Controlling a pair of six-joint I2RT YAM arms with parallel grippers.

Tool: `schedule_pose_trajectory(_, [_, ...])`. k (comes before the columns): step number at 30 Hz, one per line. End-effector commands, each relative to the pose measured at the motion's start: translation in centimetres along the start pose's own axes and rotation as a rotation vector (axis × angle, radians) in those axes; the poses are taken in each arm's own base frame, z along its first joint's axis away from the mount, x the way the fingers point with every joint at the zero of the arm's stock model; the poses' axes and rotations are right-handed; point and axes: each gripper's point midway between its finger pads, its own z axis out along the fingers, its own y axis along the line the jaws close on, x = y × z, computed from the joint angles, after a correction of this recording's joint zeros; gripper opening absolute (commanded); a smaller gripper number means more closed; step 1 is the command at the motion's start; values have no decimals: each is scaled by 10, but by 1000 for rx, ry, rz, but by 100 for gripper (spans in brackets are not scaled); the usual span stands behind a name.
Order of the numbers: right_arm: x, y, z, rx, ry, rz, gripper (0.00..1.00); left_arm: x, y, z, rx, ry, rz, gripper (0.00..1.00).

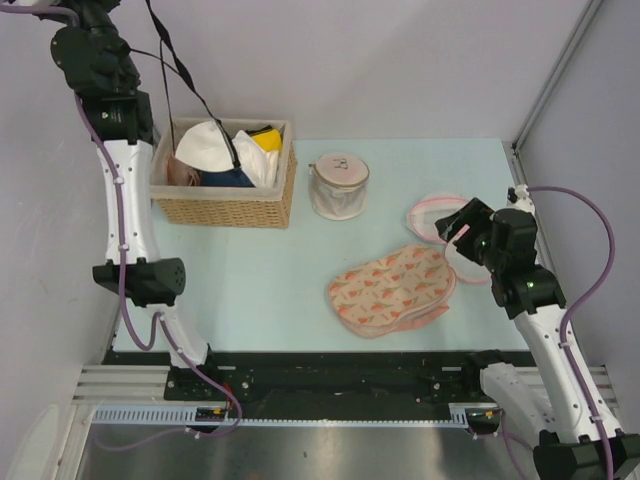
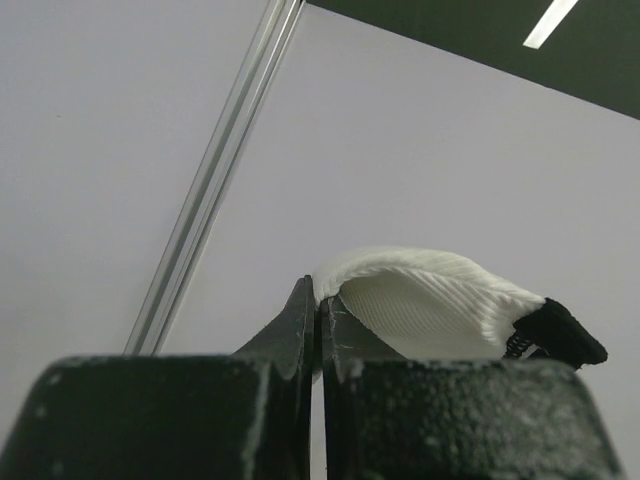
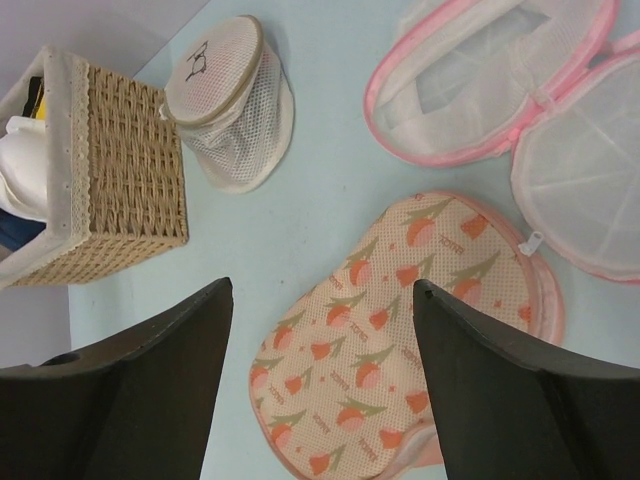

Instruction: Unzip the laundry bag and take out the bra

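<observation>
The laundry bag (image 1: 392,290) lies flat on the pale blue table, cream-peach with pink-red prints and a pink edge (image 3: 400,330). My right gripper (image 1: 462,232) hovers open just right of and above it, and the right wrist view shows the bag between and below my spread fingers (image 3: 322,285). My left arm is raised high at the far left. In its wrist view the left gripper (image 2: 318,295) is shut on the edge of the bra's white ribbed cup (image 2: 430,300), held up against the wall. In the top view the bra's black straps (image 1: 185,75) run down to a white cup (image 1: 205,145) over the basket.
A wicker basket (image 1: 225,205) with garments stands at the back left (image 3: 130,150). A small cylindrical mesh bag (image 1: 338,185) sits beside it (image 3: 235,100). A round white mesh bag with pink rim (image 1: 435,215) lies open behind the right gripper (image 3: 500,90).
</observation>
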Motion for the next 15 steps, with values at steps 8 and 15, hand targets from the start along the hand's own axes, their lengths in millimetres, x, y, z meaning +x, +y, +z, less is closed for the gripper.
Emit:
schedule_pose_trajectory(8, [-1, 13, 14, -61, 18, -16, 76, 60, 44, -31, -107, 101, 65, 1])
schedule_pose_trajectory(15, [0, 8, 17, -40, 25, -16, 76, 173, 89, -98, -192, 328, 107, 0])
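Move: The left hand, holding a white-and-black bra by one cup, is high up: the basket's middle is about 60 cm below, some 4 cm ahead and 13 cm to the right. The white clothes in the basket lie some 6 cm to the right of its middle and about level with it fore and aft; the round mesh bag stands roughly 31 cm to the right of the basket's middle. From the right hand the basket is about 24 cm ahead, 51 cm left and 15 cm below. Keeping one cup of the bra pinched in shut fingers, the left hand all but hangs for a moment, then swoops down some 18 cm and about 7 cm forward towards the basket, gathering speed. The upward-pointing fingers tip forward and down by roughly 20 degrees. ##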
